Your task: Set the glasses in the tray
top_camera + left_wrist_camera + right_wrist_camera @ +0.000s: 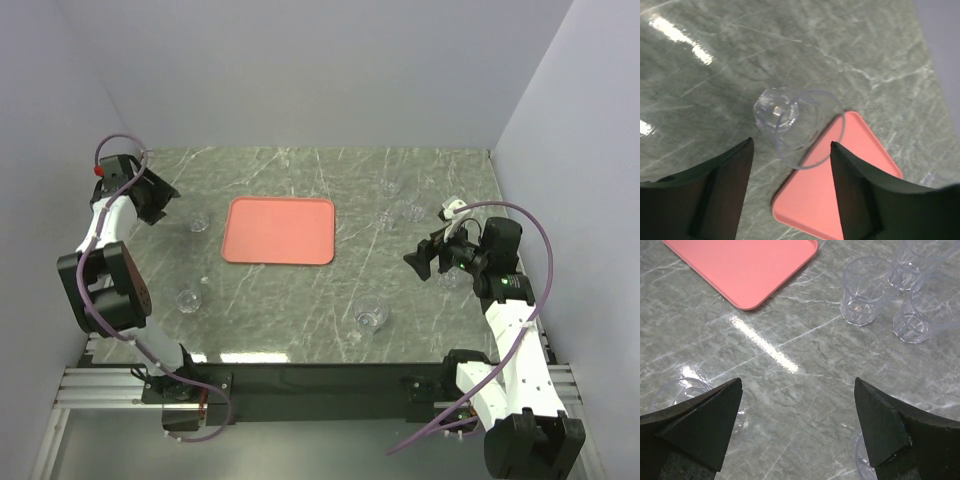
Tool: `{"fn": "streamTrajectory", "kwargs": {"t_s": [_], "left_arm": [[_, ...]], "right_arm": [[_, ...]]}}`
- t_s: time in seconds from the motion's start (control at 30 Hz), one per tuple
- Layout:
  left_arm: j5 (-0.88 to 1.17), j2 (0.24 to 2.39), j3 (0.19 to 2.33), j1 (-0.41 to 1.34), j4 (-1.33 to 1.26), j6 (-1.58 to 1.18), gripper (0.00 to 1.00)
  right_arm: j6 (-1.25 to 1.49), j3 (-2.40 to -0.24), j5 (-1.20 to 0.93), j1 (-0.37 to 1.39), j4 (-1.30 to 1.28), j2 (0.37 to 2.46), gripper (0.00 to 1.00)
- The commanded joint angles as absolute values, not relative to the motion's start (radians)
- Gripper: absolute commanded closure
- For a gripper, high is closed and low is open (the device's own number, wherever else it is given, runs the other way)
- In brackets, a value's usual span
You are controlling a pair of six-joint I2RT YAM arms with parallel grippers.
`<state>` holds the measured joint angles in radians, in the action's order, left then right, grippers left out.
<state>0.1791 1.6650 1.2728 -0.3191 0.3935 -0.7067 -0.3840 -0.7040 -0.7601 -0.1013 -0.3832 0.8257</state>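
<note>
The salmon-pink tray [280, 230] lies flat in the middle of the marble table with nothing on it. One clear glass [790, 125] stands just left of the tray's corner [850, 185]. My left gripper [791, 145] is open above and short of the glass, not yet around it. In the top view that glass [199, 221] sits right beside the left gripper [170, 205]. My right gripper [797, 385] hangs open over bare marble with nothing between its fingers. Three more glasses [865, 290] cluster ahead of it to the right.
Other glasses stand loose at the front left [188, 299], the front centre [371, 317] and beside the right gripper [452, 278]. White walls close in the table on three sides. The black front edge [320, 375] runs between the arm bases.
</note>
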Motion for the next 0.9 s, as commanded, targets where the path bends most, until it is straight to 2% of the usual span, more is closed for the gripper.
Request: {"fn": "streamTrajectory", "kwargs": {"t_s": [0.0,0.1,0.4,0.63,0.7,0.87], "left_arm": [[0.112,1.71,1.37,-0.298,0.489,-0.646,0.34],[0.074,1.746,1.397,-0.276,0.515,-0.624,0.38],[0.005,1.828,1.456,-0.236,0.574,-0.588,0.63],[-0.015,1.856,1.48,-0.216,0.586,-0.569,0.94],[-0.021,1.852,1.483,-0.21,0.588,-0.563,1.0],[-0.043,1.783,1.474,-0.195,0.568,-0.538,1.0]], "right_arm": [[-0.388,-0.735,-0.756,-0.098,-0.367,0.815,0.01],[-0.387,-0.735,-0.749,-0.1,-0.367,0.819,0.01],[-0.388,-0.733,-0.733,-0.1,-0.364,0.822,0.01],[-0.388,-0.736,-0.726,-0.098,-0.365,0.822,0.02],[-0.388,-0.736,-0.723,-0.1,-0.367,0.819,0.02],[-0.388,-0.735,-0.719,-0.101,-0.365,0.815,0.01]]}}
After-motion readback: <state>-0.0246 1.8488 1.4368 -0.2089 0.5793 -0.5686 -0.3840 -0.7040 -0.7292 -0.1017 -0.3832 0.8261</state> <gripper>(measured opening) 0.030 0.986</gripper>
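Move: The glass that the left hand goes for stands about 5 cm to its right and 1 cm ahead, its middle some 9 cm below. From the same hand, a second glass is roughly 19 cm back and 5 cm to the right, and the pink tray's middle is about 27 cm to the right and 1 cm back, some 14 cm down. From the right hand, the first glass lies roughly 17 cm ahead, 54 cm left and 15 cm below. Straight down by about 5 cm goes the left hand, onto the left side of the glass's rim, tipping its fingers some 15 degrees more steeply down and rolling its left side up a little. The half-open fingers close all the while, still shutting after the descent stops, and pinch the thin wall at the rim, one finger inside and one outside. ##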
